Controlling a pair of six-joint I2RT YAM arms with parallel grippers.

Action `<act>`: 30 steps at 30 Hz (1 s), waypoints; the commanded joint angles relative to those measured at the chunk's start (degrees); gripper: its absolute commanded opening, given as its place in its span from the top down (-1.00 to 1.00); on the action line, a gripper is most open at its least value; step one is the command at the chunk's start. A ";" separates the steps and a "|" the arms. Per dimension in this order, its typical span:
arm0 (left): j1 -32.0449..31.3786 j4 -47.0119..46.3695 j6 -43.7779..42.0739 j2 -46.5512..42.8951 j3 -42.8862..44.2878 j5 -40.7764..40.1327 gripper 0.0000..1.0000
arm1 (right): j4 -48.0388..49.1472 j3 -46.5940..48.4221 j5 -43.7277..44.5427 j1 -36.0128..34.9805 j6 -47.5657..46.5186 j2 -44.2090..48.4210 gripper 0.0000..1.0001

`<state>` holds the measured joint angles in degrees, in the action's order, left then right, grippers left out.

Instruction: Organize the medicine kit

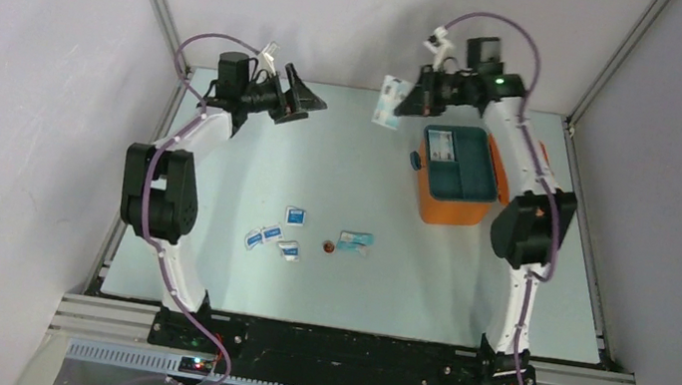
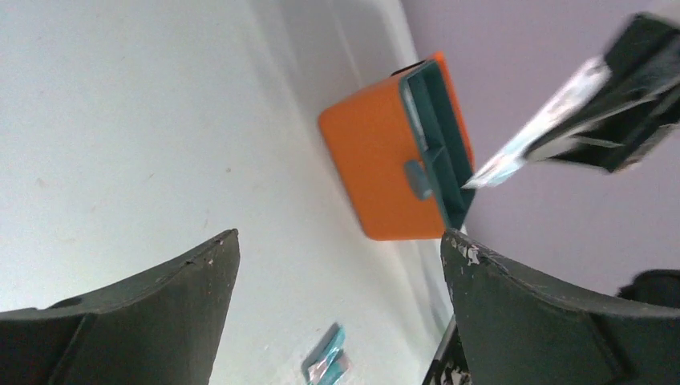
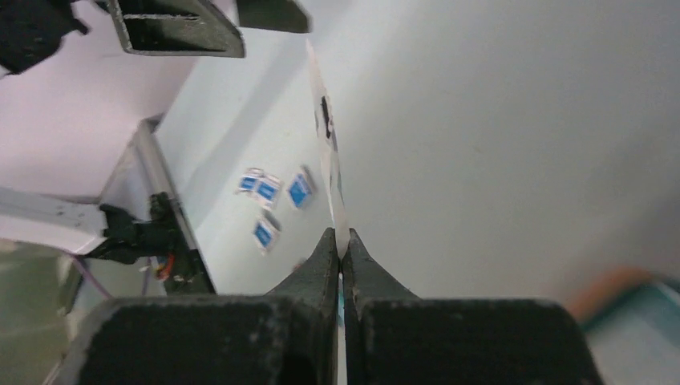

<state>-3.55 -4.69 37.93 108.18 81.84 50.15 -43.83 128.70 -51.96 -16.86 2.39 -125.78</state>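
The medicine kit (image 1: 452, 210) is an orange box standing open at the back right, with a teal divided tray inside and one flat packet (image 1: 441, 146) in its left compartment. My right gripper (image 1: 410, 104) hangs in the air just left of the kit and is shut on a thin white-and-teal packet (image 1: 391, 104). In the right wrist view that packet (image 3: 327, 152) shows edge-on between the closed jaws (image 3: 342, 238). My left gripper (image 1: 301, 102) is raised at the back left and open, with nothing between its fingers (image 2: 341, 237). It faces the kit (image 2: 377, 160).
Several small blue sachets (image 1: 296, 214) lie on the table in front of the arms, with a small red-brown item (image 1: 328, 246) and a teal packet (image 1: 355, 242) beside them. Grey walls close in the back and both sides.
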 commanded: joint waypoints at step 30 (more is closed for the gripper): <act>-2.74 17.25 -17.77 -10.28 -2.28 -12.29 -0.99 | -31.40 9.11 22.33 12.08 -22.80 -2.93 1.00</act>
<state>-5.96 12.91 22.61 101.51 80.23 38.94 -75.64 135.44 -29.26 -4.60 -19.79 -127.76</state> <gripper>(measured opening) 0.996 0.010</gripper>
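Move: The right hand still holds the flat white-blue packet. The narrow tray compartment, where packets already lie, is about 15 cm to its right, level with it in reach and some 13 cm lower. From this hand, the box's round latch is roughly 10 cm right, 4 cm back; the wide compartment about 23 cm right, 3 cm back; the open orange lid some 36 cm right, 2 cm back. From the left hand, the narrow compartment lies about 29 cm right, 4 cm back. Keeping its pinch on the packet's edge, the right hand swings some 17 cm to the right towards the tray in the orange box, first rising about 5 cm, then sinking about 11 cm over the narrow compartment while the fingers tip some 30 degrees more steeply downward. The empty left hand, still wide open, eases about 3 cm back and 2 cm down, rolling slightly. ##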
